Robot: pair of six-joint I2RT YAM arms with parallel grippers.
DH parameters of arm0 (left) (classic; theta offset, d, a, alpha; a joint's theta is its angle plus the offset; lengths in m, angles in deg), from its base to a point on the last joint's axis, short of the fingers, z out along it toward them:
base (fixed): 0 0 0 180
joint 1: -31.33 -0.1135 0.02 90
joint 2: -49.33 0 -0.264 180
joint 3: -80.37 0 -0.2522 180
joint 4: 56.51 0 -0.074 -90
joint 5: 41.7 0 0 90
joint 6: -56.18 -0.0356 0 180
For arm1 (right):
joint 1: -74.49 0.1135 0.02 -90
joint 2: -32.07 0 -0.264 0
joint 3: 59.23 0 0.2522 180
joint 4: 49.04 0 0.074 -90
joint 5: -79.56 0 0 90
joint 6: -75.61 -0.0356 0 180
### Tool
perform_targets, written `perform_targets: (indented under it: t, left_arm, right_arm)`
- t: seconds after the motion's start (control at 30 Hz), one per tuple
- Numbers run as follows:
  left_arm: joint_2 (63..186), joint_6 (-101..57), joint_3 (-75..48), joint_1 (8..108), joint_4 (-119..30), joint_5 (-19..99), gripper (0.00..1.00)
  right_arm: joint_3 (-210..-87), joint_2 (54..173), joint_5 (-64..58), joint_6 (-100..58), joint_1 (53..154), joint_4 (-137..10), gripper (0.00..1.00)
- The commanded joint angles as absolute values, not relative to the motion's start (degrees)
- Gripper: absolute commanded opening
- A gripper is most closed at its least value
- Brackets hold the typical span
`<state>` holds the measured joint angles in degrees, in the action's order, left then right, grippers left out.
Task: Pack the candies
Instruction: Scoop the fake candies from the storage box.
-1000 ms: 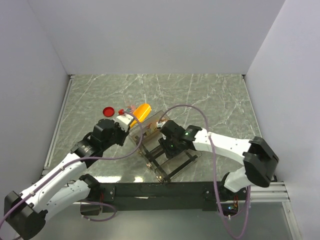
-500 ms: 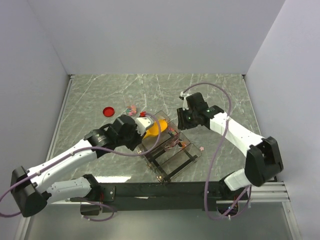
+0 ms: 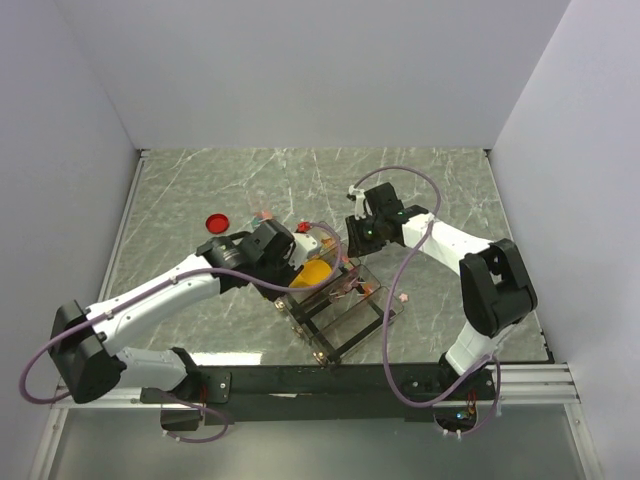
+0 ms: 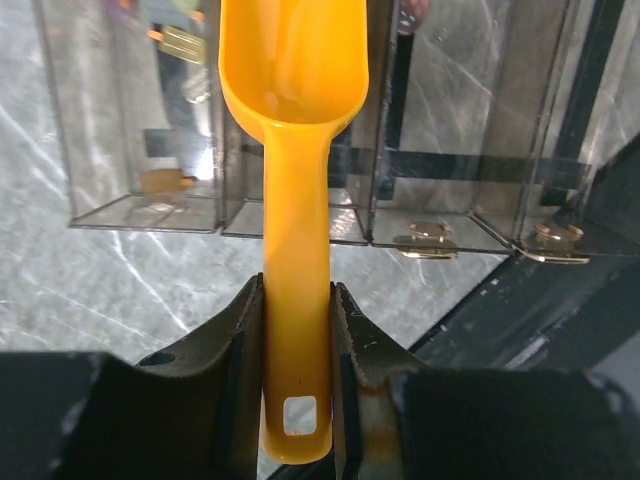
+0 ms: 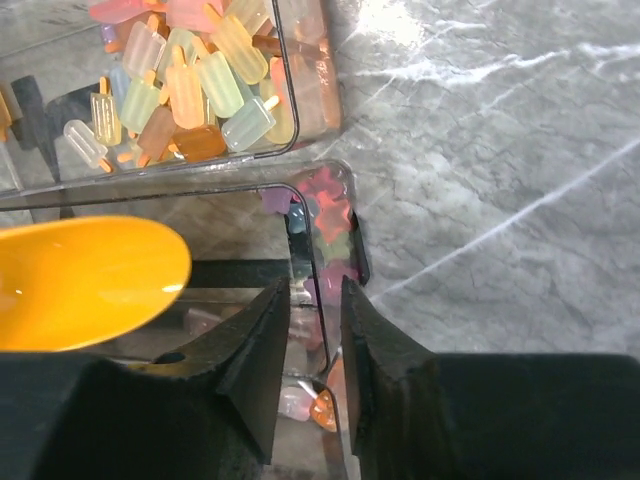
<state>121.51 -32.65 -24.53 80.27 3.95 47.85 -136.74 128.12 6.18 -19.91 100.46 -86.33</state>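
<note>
My left gripper is shut on the handle of the yellow scoop, whose bowl looks empty and hangs over the clear compartment box. The candies fill one compartment as small pastel pieces, and pink and orange ones lie by the corner. My right gripper stands open, its jaws straddling the box's thin wall at the far right corner, a small gap on each side. From above, the left gripper and right gripper face each other across the box, the scoop between them.
A flat red lid lies on the marble table at the back left. Loose candies sit near it, behind the box and to its right. The box has brass-coloured hinges and clear dividers toward the front.
The left arm carried the scoop from behind the box to over it. The right arm lifted away to the back right, then came down at the box's far corner with its jaws narrower.
</note>
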Motion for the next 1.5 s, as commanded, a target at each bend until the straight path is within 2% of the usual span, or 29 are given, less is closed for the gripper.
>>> perform_targets:
  t: [0.0, 0.13, 0.17, 0.27, 0.4, 0.9, 1.2, 1.47]
  left_arm:
    - [123.15, -31.19, -21.01, 80.54, 5.85, 44.26, 0.01]
    - [127.19, -29.35, -17.85, 80.54, 8.05, 43.9, 0.01]
    - [127.72, -29.08, -17.41, 80.54, 8.4, 44.16, 0.01]
    - [130.0, -28.9, -15.74, 80.46, 9.89, 44.17, 0.01]
    - [133.51, -28.55, -13.19, 80.37, 11.39, 44.34, 0.01]
    - [145.73, -26.97, -5.11, 77.56, 12.97, 41.97, 0.01]
    - [150.84, -27.49, -1.32, 76.06, 8.76, 38.72, 0.01]
    - [147.77, -42.24, -6.41, 78.08, 3.04, 43.89, 0.01]
  right_arm:
    - [-139.0, 128.92, 7.67, -17.82, 100.42, -83.19, 0.33]
    - [-137.6, 128.84, 6.0, -17.82, 100.42, -81.26, 0.22]
    - [-137.25, 128.67, 5.91, -17.73, 100.33, -80.91, 0.15]
    - [-136.72, 128.31, 5.56, -17.03, 100.59, -80.38, 0.05]
    - [-135.4, 127.44, 4.85, -16.06, 100.59, -78.8, 0.0]
    - [-133.9, 127.7, 7.4, -16.5, 101.47, -76.51, 0.0]
    - [-133.03, 127.34, 8.28, -16.94, 101.65, -75.28, 0.0]
    - [-131.88, 127.26, 8.63, -17.38, 101.56, -72.91, 0.0]
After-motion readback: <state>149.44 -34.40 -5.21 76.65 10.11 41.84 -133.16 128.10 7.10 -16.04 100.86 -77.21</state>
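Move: The star candies lie at the far right end of the storage box's middle compartment, about 9 cm ahead of the left hand, 16 cm to its right and 12 cm below. The popsicle candies in the next compartment are roughly 12 cm ahead, 10 cm right and 12 cm below it. The right hand's open fingers already straddle the middle compartment's end wall, its middle straight beneath by 2 cm; from this hand the star candies are level fore and aft, 1 cm left, 4 cm below. The yellow scoop, still gripped by its handle in the left hand, is lowered bowl first into the middle compartment towards the star candies: down and right, then forward too, about 5 cm each way, with the wrist tilting some 15 degrees. Early on the right fingers shut and pinch the end wall's rim, then keep hold with barely a centimetre's drift. ##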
